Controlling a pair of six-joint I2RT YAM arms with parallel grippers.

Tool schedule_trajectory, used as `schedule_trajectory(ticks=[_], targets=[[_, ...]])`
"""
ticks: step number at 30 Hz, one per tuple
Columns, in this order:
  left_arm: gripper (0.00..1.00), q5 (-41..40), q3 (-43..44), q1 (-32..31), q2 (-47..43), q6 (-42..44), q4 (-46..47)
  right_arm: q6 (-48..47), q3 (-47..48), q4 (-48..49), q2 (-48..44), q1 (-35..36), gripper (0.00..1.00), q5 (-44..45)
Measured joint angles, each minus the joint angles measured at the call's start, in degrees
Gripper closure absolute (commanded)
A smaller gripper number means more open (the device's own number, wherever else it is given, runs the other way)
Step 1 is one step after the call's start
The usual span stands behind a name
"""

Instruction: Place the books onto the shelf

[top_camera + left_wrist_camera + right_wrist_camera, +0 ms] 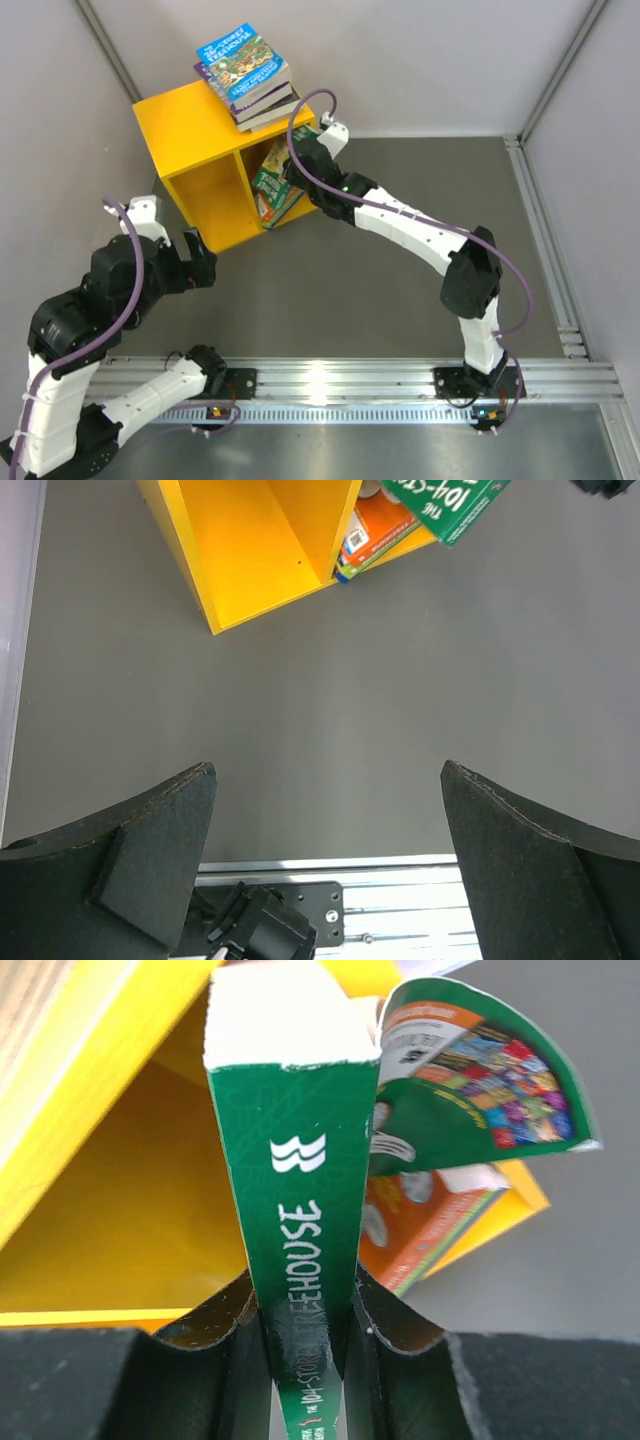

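Observation:
The yellow shelf (190, 130) lies on the table at the back left, its two compartments facing the arms. A stack of books (248, 72), a blue cartoon cover uppermost, rests on its top. My right gripper (305, 1330) is shut on the spine of a green book (298, 1190), held upright at the mouth of the right compartment (275, 175), its cover flaring open. An orange book (425, 1225) lies flat in that compartment, sticking out. My left gripper (325, 820) hangs open and holds nothing, in front of the shelf (250, 550); the left compartment holds nothing.
Grey walls close in behind and beside the shelf. A metal rail (400, 380) with both arm bases runs along the near edge. Dark grey tabletop (400, 300) spreads in front of the shelf.

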Motion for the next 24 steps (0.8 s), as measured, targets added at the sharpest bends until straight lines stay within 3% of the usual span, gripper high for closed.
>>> schedule_trajectory(ticks=[6, 17, 24], targets=[[0.01, 0.0, -2.16, -0.11, 0.0, 1.01, 0.07, 0.33, -0.04, -1.92, -0.04, 0.61, 1.0, 3.78], [0.01, 2.43, -4.35, -0.15, 1.38, 1.09, 0.5, -0.13, -2.86, 5.64, 0.52, 0.85, 1.0, 5.7], [0.01, 3.28, -4.35, -0.15, 3.58, 1.03, 0.52, -3.82, 6.49, 12.24, 10.51, 0.31, 1.0, 1.68]])
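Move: The right hand already holds the green book by its spine at the mouth of the shelf's right compartment, whose middle lies about 8 cm ahead, 8 cm left and 12 cm below. The orange book in there sits roughly 4 cm ahead, 5 cm left and 17 cm down; the stack on top is some 12 cm ahead, 9 cm left and 7 cm up. From the idle left hand that compartment is about 35 cm ahead, 8 cm right and 19 cm lower. Still pinching the green book's spine, the right hand first eases about 1 cm right and slightly down, then drives left and forward some 6 cm, pushing the book deeper into the right compartment while the fingers tip up about 5 degrees; the grip doesn't change. The left hand, empty and wide open, sinks about 3 cm and drifts 2 cm right. ##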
